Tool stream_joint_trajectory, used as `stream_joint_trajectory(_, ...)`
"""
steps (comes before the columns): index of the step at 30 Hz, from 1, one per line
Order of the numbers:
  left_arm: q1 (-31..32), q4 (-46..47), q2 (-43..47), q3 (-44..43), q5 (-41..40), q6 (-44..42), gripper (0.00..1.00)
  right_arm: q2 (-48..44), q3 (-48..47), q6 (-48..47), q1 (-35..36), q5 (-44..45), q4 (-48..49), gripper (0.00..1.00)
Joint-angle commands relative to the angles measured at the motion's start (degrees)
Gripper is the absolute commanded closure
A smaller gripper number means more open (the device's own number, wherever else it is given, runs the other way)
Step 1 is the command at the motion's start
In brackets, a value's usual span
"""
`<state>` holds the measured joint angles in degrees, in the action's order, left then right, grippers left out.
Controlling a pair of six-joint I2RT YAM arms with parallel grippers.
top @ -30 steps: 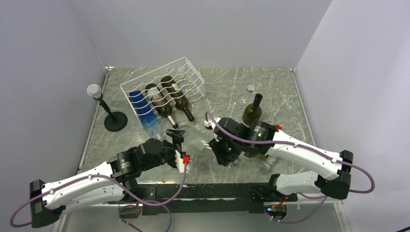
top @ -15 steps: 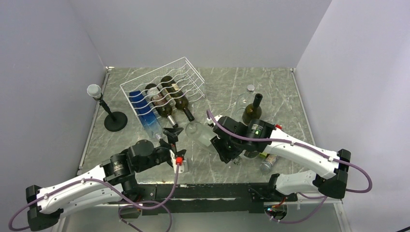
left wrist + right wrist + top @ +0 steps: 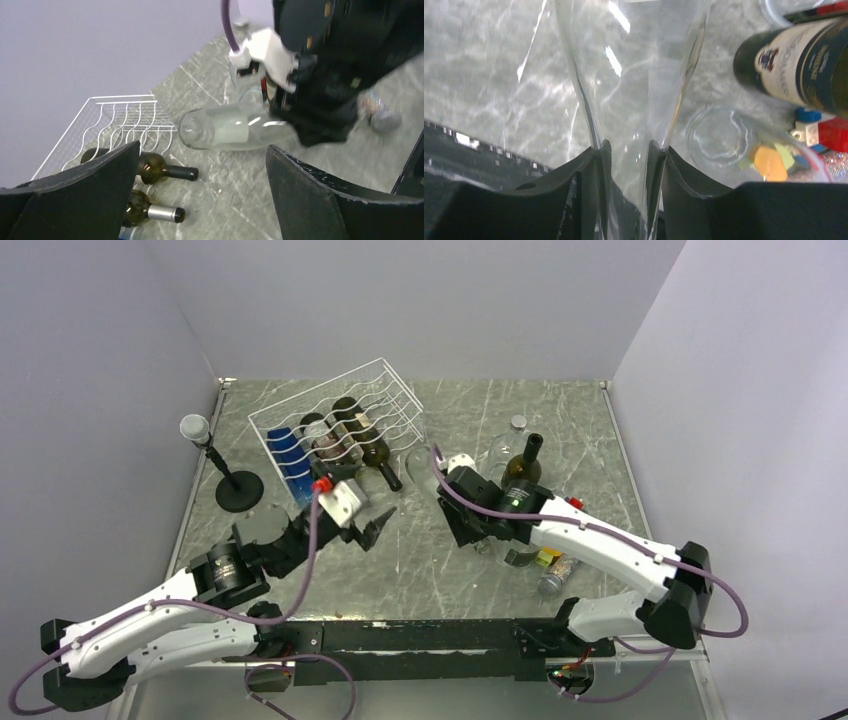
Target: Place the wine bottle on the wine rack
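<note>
The white wire wine rack (image 3: pixel 345 410) stands at the back left and holds a blue bottle and two dark bottles (image 3: pixel 355 445). It also shows in the left wrist view (image 3: pixel 120 120). My right gripper (image 3: pixel 626 150) is shut on the neck of a clear glass wine bottle (image 3: pixel 634 60). The bottle (image 3: pixel 225 130) is held level above the table, its base towards the rack. In the top view it shows faintly (image 3: pixel 420 456) right of the rack, ahead of the right gripper (image 3: pixel 443 478). My left gripper (image 3: pixel 200 200) is wide open and empty, near the rack's front (image 3: pixel 368 532).
A black microphone stand (image 3: pixel 238 490) stands left of the rack. An upright dark green bottle (image 3: pixel 522 470), a clear capped bottle (image 3: pixel 517 430) and a lying jar with coloured bits (image 3: pixel 555 575) are beside the right arm. The labelled dark bottle (image 3: pixel 804 60) is close to the right gripper.
My right gripper has carried the clear bottle away from the near edge towards the rack. My left gripper has drawn off the bottle, turned over and moved up near the rack's front.
</note>
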<state>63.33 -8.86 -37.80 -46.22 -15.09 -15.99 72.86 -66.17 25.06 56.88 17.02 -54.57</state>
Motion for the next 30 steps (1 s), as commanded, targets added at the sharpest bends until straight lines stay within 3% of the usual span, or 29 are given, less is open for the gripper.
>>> stream_joint_trajectory(1,-0.1,-1.7,-2.8,-6.5,-11.3,15.5,0.01,2.4,-2.9,-1.5,-2.2,5.9,20.5,1.0)
stream_joint_trajectory(10,-0.1,-1.1,-1.1,-4.7,-12.2,20.8,0.01,10.3,-4.3,-2.9,-5.6,3.4,27.0,1.0)
stream_joint_trajectory(30,-0.1,2.0,1.1,-1.0,-13.6,18.4,0.01,19.3,-4.4,-8.3,-10.9,1.0,43.3,1.0)
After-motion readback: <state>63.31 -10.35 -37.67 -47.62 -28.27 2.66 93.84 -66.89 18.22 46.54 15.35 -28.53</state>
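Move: Ahead of the right hand, which already holds the clear glass bottle by its narrow end, the free rack slot lies about 33 cm farther out, 19 cm to the left and 10 cm lower. The dark bottle already in the rack is 27 cm ahead and 23 cm left; the standing wine bottle is 13 cm ahead and 12 cm right, at hand height. From the empty left hand, the slot is roughly 33 cm ahead, 1 cm left and 27 cm below. Carrying the clear bottle base-first towards the free right end of the rack, the right hand travels about 11 cm forward, sinking some 7 cm and drifting 5 cm left, wrist nearly steady and grip kept. The open left hand rises about 3 cm, sinks back, and eases about 3 cm left and forward, rolling right side up and turning counter-clockwise, each some 15 degrees. ##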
